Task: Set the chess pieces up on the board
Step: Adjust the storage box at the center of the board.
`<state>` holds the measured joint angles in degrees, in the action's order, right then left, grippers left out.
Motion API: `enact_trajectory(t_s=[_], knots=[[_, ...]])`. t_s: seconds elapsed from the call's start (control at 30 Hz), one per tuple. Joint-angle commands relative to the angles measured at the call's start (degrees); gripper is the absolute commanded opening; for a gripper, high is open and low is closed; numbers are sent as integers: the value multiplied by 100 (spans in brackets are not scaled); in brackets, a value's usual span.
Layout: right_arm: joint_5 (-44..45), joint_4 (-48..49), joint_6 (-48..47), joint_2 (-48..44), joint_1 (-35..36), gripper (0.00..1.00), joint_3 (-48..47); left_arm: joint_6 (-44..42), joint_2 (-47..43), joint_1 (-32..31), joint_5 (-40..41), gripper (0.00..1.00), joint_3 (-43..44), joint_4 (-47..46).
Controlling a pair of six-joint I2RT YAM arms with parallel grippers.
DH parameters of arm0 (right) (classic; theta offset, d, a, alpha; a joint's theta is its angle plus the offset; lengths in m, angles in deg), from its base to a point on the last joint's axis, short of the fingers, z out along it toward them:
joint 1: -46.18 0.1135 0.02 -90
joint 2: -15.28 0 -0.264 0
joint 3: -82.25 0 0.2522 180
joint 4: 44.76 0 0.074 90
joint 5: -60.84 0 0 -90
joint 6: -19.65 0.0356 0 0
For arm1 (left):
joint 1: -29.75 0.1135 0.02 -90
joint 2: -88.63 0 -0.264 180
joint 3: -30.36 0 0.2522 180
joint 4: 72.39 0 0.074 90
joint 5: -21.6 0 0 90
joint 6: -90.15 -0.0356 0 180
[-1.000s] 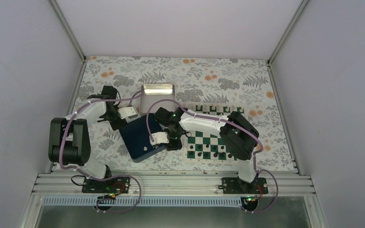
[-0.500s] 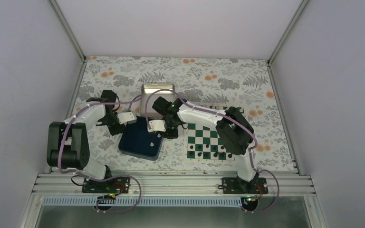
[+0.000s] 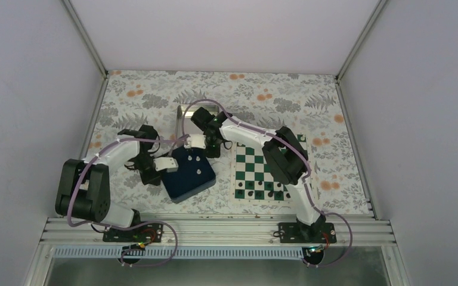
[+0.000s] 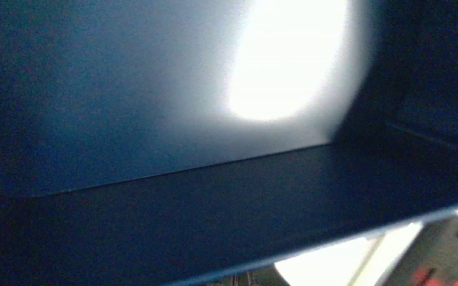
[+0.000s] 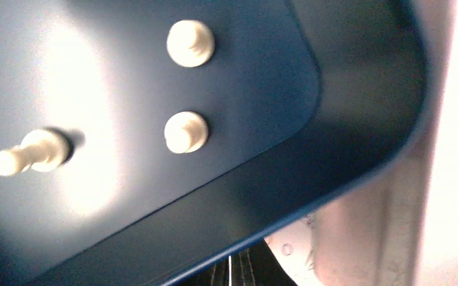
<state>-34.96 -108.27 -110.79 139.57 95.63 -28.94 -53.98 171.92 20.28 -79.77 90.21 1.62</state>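
Observation:
A dark blue tray (image 3: 186, 177) lies left of the green and white board (image 3: 263, 169). My left gripper (image 3: 164, 166) is shut on the tray's left wall, and that wall (image 4: 214, 226) fills the left wrist view. At the tray's far corner my right gripper (image 3: 204, 149) is shut on its rim (image 5: 310, 196). Three pale chess pieces (image 5: 190, 43) (image 5: 185, 131) (image 5: 33, 152) rest on the tray floor, all of them standing upright. All of them show from above as white dots (image 3: 192, 159).
A shiny metal tin (image 3: 184, 113) stands just behind the right gripper, partly hidden by that arm. Small black figures (image 3: 261, 189) stand on the board's near rows. The floral tablecloth (image 3: 131, 95) spreads to the far and left walls.
The tray has turned and shifted between the two grippers. The right gripper has moved back toward the tin, and the left gripper has come nearer along the tray's edge.

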Motion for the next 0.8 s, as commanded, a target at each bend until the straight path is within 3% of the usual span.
enact_trajectory(t_s=[0.0,0.4,0.53,0.77], knots=[[-323,428,-75,266,83,4,-460,151,-228,-297,-847,2,6,251],[-781,34,-5,902,-54,4,-1611,569,-13,-1297,-1408,2,115,256],[-903,-119,-51,1000,-61,4,-1760,698,185,-1718,-1266,2,125,140],[-796,-59,-1,638,-103,4,-1603,696,286,-1871,-1440,2,483,287]])
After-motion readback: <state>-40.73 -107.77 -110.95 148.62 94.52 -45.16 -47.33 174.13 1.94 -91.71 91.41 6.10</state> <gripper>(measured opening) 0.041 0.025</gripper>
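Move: The blue storage box is between my hands, roughly at their height and already turned. Its middle is about 15 cm right of my left hand and 2 cm ahead; from my right hand it is 10 cm left and 10 cm back. The silver tray's middle lies 8 cm ahead and 6 cm left of my right hand, the nearest white pawn in the box 6 cm left and 5 cm back, and the chessboard's centre 23 cm right and 7 cm back. I keep spinning the storage box counter-clockwise, with shut fingers against its outer walls on opposite sides. My left hand sweeps right about 8 cm and back about 5 round the near side, fastest backward at first. My right hand pushes left and forward around the far side, into the gap by the silver tray, rising slightly. ##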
